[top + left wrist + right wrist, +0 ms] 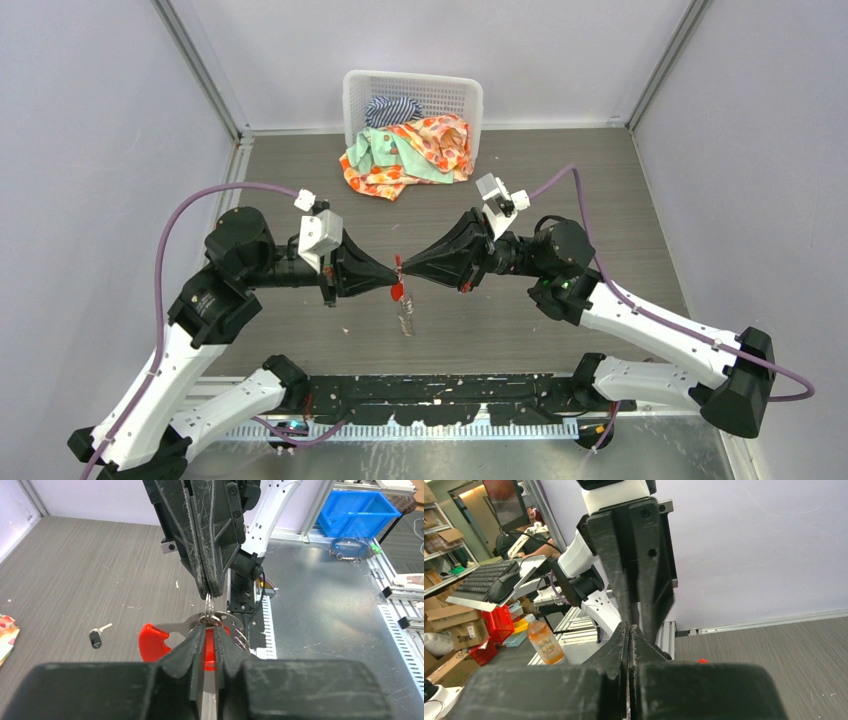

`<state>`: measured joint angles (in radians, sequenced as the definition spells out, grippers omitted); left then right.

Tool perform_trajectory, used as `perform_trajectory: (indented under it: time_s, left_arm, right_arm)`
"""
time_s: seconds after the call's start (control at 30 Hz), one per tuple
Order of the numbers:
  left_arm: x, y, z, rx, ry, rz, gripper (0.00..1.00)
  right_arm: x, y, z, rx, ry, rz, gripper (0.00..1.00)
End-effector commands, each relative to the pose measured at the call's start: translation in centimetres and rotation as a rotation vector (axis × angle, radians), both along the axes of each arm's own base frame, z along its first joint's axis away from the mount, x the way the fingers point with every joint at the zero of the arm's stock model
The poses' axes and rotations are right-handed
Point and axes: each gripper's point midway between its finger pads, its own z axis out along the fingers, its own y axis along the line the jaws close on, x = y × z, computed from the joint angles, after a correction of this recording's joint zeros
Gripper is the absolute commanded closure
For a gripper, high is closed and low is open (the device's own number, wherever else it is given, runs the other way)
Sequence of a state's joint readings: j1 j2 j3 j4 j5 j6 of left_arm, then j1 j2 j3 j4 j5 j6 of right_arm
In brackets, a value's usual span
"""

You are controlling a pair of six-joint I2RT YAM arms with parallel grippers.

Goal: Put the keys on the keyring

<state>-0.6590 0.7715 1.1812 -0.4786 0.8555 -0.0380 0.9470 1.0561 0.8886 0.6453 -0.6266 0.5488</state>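
Observation:
The keyring point(209, 605) hangs in the air between both grippers, above the table. My right gripper point(209, 592) comes in from the side, shut on the ring's wire loop. My left gripper point(210, 628) is shut on the bunch just under the loop. A red piece on a silver stem point(152, 641) sticks out to the left. More red shows under the left fingers point(192, 647); I cannot tell which red piece is the key. In the top view, silvery pieces point(405, 318) dangle below the grippers. The black-headed key point(95, 638) lies loose on the table.
A white basket point(412, 95) stands at the back wall, with colourful cloths point(405, 155) spilling out in front of it. Metal frame rails point(440, 425) run along the near edge by the arm bases. Off the table are a blue bin point(357, 512) and an orange bottle point(544, 642).

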Motion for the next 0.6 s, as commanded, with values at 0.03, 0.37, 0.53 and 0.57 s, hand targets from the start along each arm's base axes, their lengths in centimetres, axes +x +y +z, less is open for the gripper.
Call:
perform_trajectory:
  time_s: [0.03,0.37,0.53,0.57]
  left_arm:
    - [-0.6,0.6,-0.4,0.017,-0.041,-0.006,0.70]
    - [-1.5,0.4,-1.9,0.037,0.002,-0.067,0.50]
    - [-1.1,0.0,-2.3,0.032,0.048,-0.061,0.50]
    - [-1.1,-0.1,-2.4,0.029,0.058,-0.063,0.51]
  right_arm:
    - [-0.9,-1.5,3.6,0.085,-0.079,-0.016,0.99]
    - [-0.9,-1.2,3.3,0.075,-0.069,-0.002,0.99]
    - [-0.8,-1.1,3.4,0.076,-0.067,0.000,0.99]
    - [-0.9,-1.1,3.4,0.077,-0.067,0.001,0.99]
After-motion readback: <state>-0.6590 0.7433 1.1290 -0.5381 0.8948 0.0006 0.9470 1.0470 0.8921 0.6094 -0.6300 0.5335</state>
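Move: The red tag hangs right at the shut left fingertips, about 3 cm below the left hand point and 1 cm to its right. The red handle of the keyring sits some 4 cm ahead, 2 cm to the right and 2 cm lower; the black key lies on the table roughly 28 cm ahead, 20 cm to the right and 37 cm below. From the right hand, holding the small metal rings above, the tag is about 6 cm below and 2 cm back. Open the left gripper to about half, letting go at the small ring by the red tag, and sink some 2.5 cm while easing about 1 cm back towards the base, so that the parted fingers come down around the tag and the plate behind it. Keep the right gripper shut on the metal rings and hold it in place. ##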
